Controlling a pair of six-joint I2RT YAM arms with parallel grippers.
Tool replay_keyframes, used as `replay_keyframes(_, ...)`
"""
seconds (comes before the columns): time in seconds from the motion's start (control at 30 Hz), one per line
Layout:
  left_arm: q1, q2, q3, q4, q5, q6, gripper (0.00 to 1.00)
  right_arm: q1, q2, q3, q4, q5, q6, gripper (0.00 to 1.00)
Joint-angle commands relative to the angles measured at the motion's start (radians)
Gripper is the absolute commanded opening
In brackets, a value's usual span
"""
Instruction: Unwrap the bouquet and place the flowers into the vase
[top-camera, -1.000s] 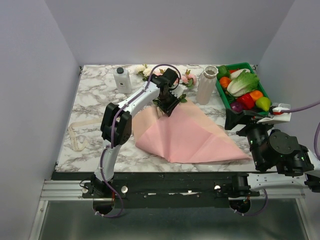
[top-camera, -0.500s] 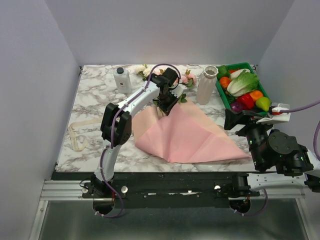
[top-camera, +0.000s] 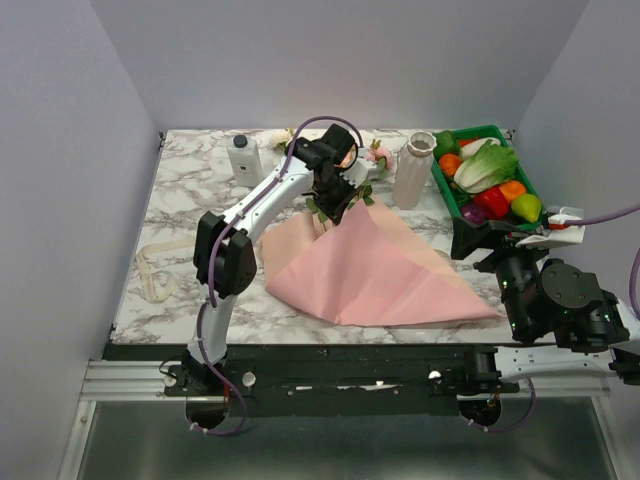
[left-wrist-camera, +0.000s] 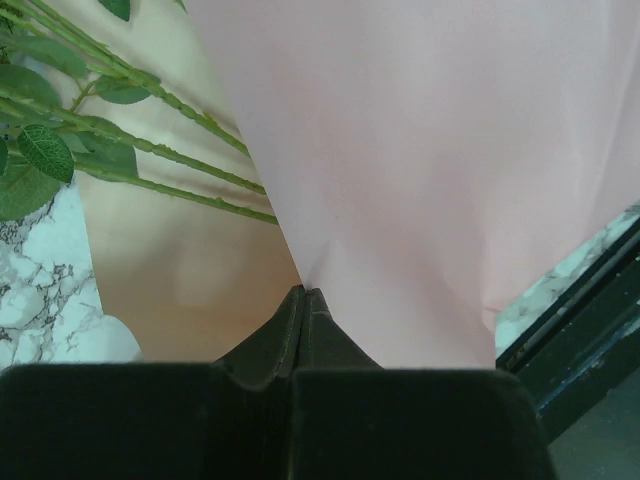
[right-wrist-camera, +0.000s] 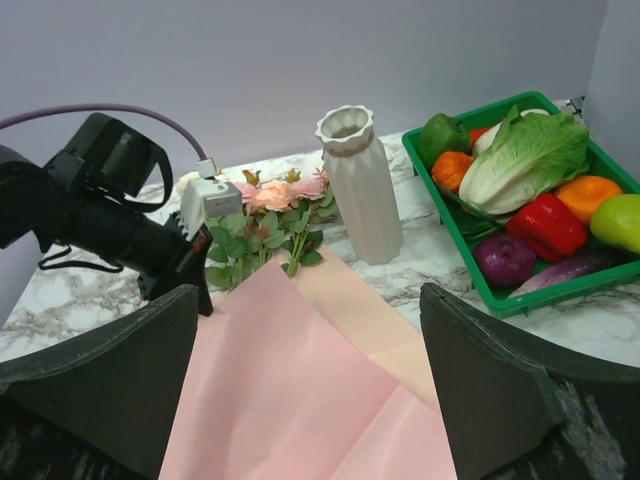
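Note:
The bouquet lies unwrapped: a pale pink paper sheet (top-camera: 370, 270) is spread over the marble table, with a peach sheet (right-wrist-camera: 372, 312) beneath it. The flowers (top-camera: 368, 158) lie at the sheet's far end, pink blooms (right-wrist-camera: 272, 194) and green leaves toward the back wall, and their stems (left-wrist-camera: 150, 150) run under the pink sheet (left-wrist-camera: 420, 150). My left gripper (top-camera: 334, 205) is shut, its tips (left-wrist-camera: 303, 293) pinching the sheet's edge beside the stems. The white ribbed vase (top-camera: 413, 170) stands upright just right of the flowers (right-wrist-camera: 355, 190). My right gripper (right-wrist-camera: 310, 390) hovers open at the table's right, in front of the vegetable tray.
A green tray (top-camera: 478, 131) of vegetables sits at the back right, its near rim (right-wrist-camera: 560, 292) close to the vase. A white capped bottle (top-camera: 243, 160) stands at the back left. Cream ribbon (top-camera: 155, 270) lies loose near the table's left edge.
My left gripper has closed its jaws on the pink sheet's edge and its wrist has shifted slightly toward the back. The right arm has hardly moved.

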Motion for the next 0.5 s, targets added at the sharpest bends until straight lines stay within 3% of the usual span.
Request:
replay_keyframes(0.0, -0.023, -0.118, -0.024, -0.046, 0.099, 0.019, 0.0, 0.005, -0.017, -0.009, 0.009, 0.02, 0.004, 0.97)
replay_keyframes(0.3, -0.188, -0.338, -0.081, -0.134, 0.11, 0.038, 0.0, 0.005, -0.029, -0.023, 0.007, 0.037, -0.011, 0.97)
replay_keyframes(0.47, -0.291, -0.475, -0.227, -0.157, 0.098, 0.044, 0.0, 0.005, -0.028, -0.043, 0.001, 0.036, -0.002, 0.97)
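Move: The left hand already pinches the edge of the pink wrap a few centimetres off the table; the near table edge, the way the wrap is taken, lies about 27 cm straight back and 6 cm lower. The flower heads lie some 15 cm straight ahead and 3 cm lower, the vase about 9 cm ahead and 16 cm right. For the right hand, that stretch of near edge is about 10 cm back, 23 cm left and 31 cm down. Back towards the near table edge and up at the same time, the left hand draws the pinched wrap edge away from the flower heads, about 13 cm back and 10 cm up. It starts off mostly upward, then goes faster and more backward. The wrist swings some 15 degrees clockwise and tilts a little, while the shut fingers keep their hold on the paper. ##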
